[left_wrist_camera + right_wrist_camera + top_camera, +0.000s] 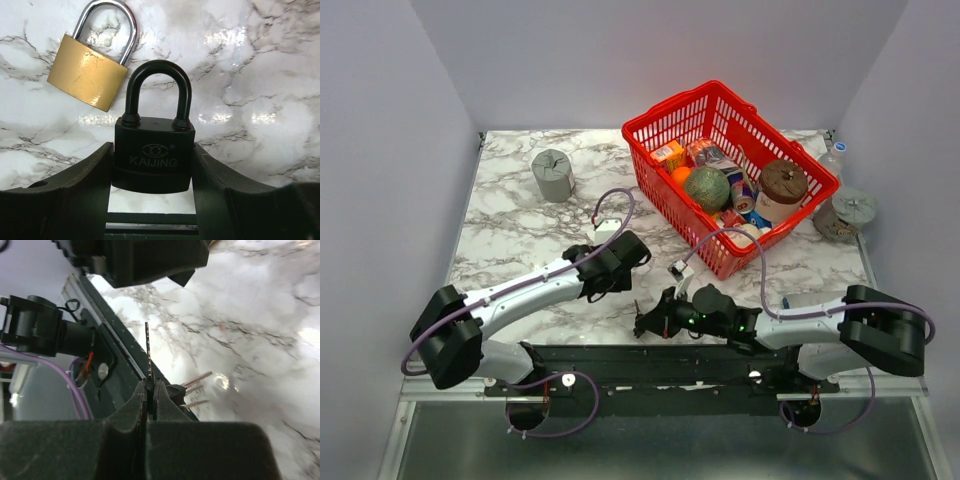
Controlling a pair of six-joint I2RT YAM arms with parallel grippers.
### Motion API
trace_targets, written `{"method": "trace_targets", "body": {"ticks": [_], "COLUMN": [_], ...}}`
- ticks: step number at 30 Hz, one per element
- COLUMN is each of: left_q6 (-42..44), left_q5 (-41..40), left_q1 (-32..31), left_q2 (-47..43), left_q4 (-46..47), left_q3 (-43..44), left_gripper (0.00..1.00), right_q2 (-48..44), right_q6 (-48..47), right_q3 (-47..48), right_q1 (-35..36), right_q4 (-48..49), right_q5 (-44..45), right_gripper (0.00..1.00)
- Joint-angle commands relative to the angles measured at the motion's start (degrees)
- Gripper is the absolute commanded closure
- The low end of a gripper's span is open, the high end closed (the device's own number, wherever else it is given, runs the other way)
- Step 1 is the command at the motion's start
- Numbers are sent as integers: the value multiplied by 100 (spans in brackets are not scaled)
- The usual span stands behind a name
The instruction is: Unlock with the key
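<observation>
My left gripper [152, 150] is shut on the body of a black padlock [154, 135] marked KAIJING, one finger against each side, with its shackle pointing away from the camera. A brass padlock [87, 72] lies flat on the marble just beyond it, to the left. My right gripper [150, 386] is shut on the key [148, 347], whose thin blade sticks straight out past the fingertips, edge-on. More keys [197, 381] hang beside the fingers. In the top view the left gripper [625, 262] sits mid-table and the right gripper [648, 322] is near the front edge, below it. Both padlocks are hidden there.
A red basket [665, 195] full of groceries stands at the back right. A grey cylinder [552, 175] is at the back left. A bottle [832, 158] and a grey reel [848, 212] stand right of the basket. The black rail [650, 362] runs along the table's near edge.
</observation>
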Motion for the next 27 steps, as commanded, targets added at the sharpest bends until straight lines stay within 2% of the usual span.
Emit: {"method": "trace_targets", "body": {"ticks": [1,6,12,27], "left_q6": [-259,-355,-338,-329], "left_q5": [-230,-160,-239,-300], "left_q1": [0,0,0,0], "left_q2": [-600,-874,-874,-821], "left_q4": [121,104,-11,-81], "left_q3": [120,102,119,181], "left_gripper": [100,100,100,100], "right_q2": [519,896,1661,2523], "right_q6": [407,670,1093,1268], "right_q3": [312,497,681,1209], "right_q1": [24,-178,-477,-662], "right_q4": [1175,1360,2274,2442], "right_q5": [-501,-746,-1475,-2101], "right_gripper": [99,99,99,99]}}
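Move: The black padlock, gripped in the left hand, lies some 9 cm ahead of the right hand and about 6 cm to its left, at nearly the same height; the right fingers hold the key. Seen from the left hand, the key is about 8 cm back, 5 cm to the right and roughly level. The brass padlock on the table lies some 9 cm ahead of the left hand, 5 cm to its left and about 8 cm below. The right hand, keeping the key pinched in its shut fingers, sweeps about 7 cm left and a little up and forward to bring it in behind the bottom end of the black padlock, while the wrist turns some 20 degrees and the fingertips lift. Meanwhile the left hand keeps its grip on the padlock, raises it about 3.5 cm early on with a slight tilt, then holds it nearly still for the key to come to it. ##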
